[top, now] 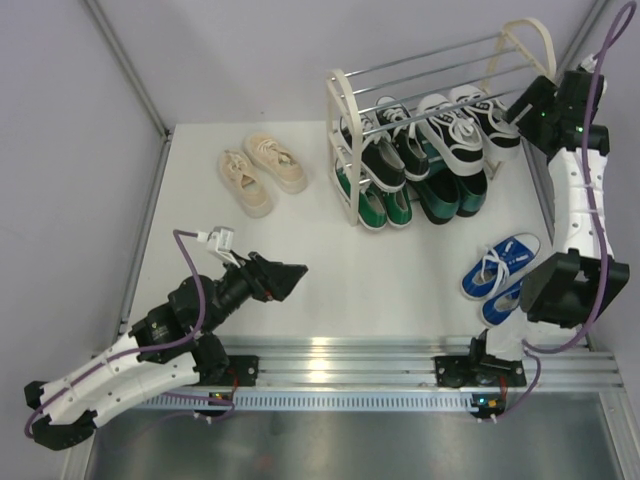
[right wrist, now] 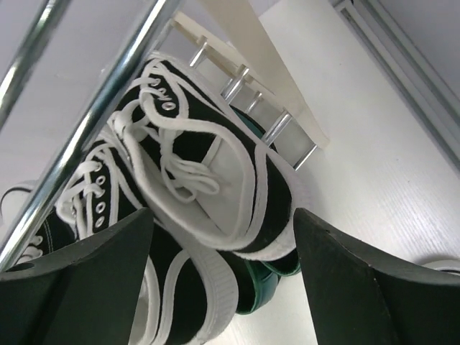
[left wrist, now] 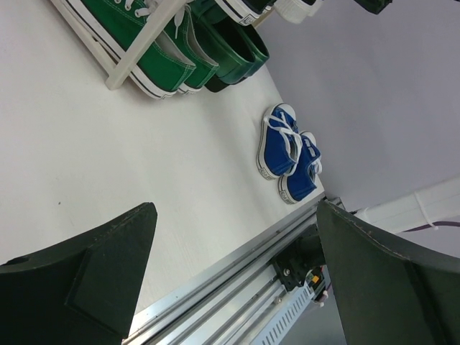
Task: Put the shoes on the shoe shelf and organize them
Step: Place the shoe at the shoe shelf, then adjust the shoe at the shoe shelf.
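Note:
The shoe shelf (top: 345, 120) stands at the back right, with cream end frames and silver rods. On it sit green canvas sneakers (top: 375, 205), dark green loafers (top: 447, 195), black canvas sneakers (top: 385, 150) and black-and-white striped sneakers (top: 462, 125). My right gripper (top: 517, 115) is at the shelf's right end. It is open, with the heel of a striped sneaker (right wrist: 208, 172) just beyond its fingertips (right wrist: 223, 215). Cream sneakers (top: 262, 172) and blue sneakers (top: 500, 278) lie on the table. My left gripper (top: 297, 278) hovers open and holds nothing (left wrist: 236, 208).
The blue sneakers (left wrist: 291, 151) lie near the right arm's base and the metal rail (top: 330, 365) along the front edge. Grey walls close in the table on the left, back and right. A shelf rod (right wrist: 93, 122) crosses just in front of the right gripper.

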Available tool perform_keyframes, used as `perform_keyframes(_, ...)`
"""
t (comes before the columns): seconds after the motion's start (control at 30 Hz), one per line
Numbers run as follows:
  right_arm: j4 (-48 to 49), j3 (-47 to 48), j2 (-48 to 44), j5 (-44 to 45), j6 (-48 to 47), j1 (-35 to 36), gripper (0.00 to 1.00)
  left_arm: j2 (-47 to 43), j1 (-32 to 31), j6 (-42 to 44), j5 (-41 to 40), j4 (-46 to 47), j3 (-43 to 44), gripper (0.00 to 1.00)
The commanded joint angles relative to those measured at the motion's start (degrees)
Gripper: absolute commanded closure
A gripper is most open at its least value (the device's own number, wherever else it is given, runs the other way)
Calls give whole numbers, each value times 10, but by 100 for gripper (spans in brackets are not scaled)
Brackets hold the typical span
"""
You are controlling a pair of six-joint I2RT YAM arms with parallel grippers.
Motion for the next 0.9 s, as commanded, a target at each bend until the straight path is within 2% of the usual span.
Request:
perform_keyframes(0.0,51,-19,-74,-9,-40,-11,21,-1,1,14,9,11,15,2)
perform_keyframes(0.1,51,-54,-107,-14,-67,-26,24,-4,2,20,11,10,16,2)
perform_keyframes(0.17,45,-86,-126,-27,-106,-42,37,-7,2,22,11,9,14,2)
perform_keyframes(0.2,45,-98,-131,-33,-123,-48,47,-11,1,23,10,7,12,2)
perform_keyframes(0.23,45,-108,-137,-59,-163,-61,69,-13,2,23,8,6,11,2)
perform_keyframes(0.3,45,-137,-137,-68,-200,-75,84,-18,1,24,4,3,6,2)
perform_keyframes(0.33,40,-141,-128,-87,-247,-82,92,-20,1,25,3,3,4,2)
perform_keyframes(0.47,27,-155,-96,-129,-330,-89,100,-21,2,31,-1,-5,3,2)
perform_keyframes(0.87,51,-92,17,-116,-292,-51,100,-25,2,26,-5,-5,-3,2)
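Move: The black sneaker nearest the shelf's right end has its middle about 4 cm ahead of the right hand, 4 cm to its left and 9 cm below. The next black sneaker lies about 2 cm ahead of that hand, 12 cm to its left and similarly low; a blue sneaker is on the table some 14 cm back, 4 cm right and 27 cm down. From the left hand, the end sneaker is about 36 cm ahead, 39 cm right and 4 cm lower. The right hand backs off some 6 cm from above the heel of the end sneaker, first rising about 3 cm and drifting right, while its open fingers shut fully on nothing. From there it sinks steeply, about 14 cm from the top of its arc, easing a few centimetres forward again as the wrist turns some 20 degrees counter-clockwise, tips down and rolls its left side lower, bringing the closed fingertips down behind and to the right of that sneaker's heel. ##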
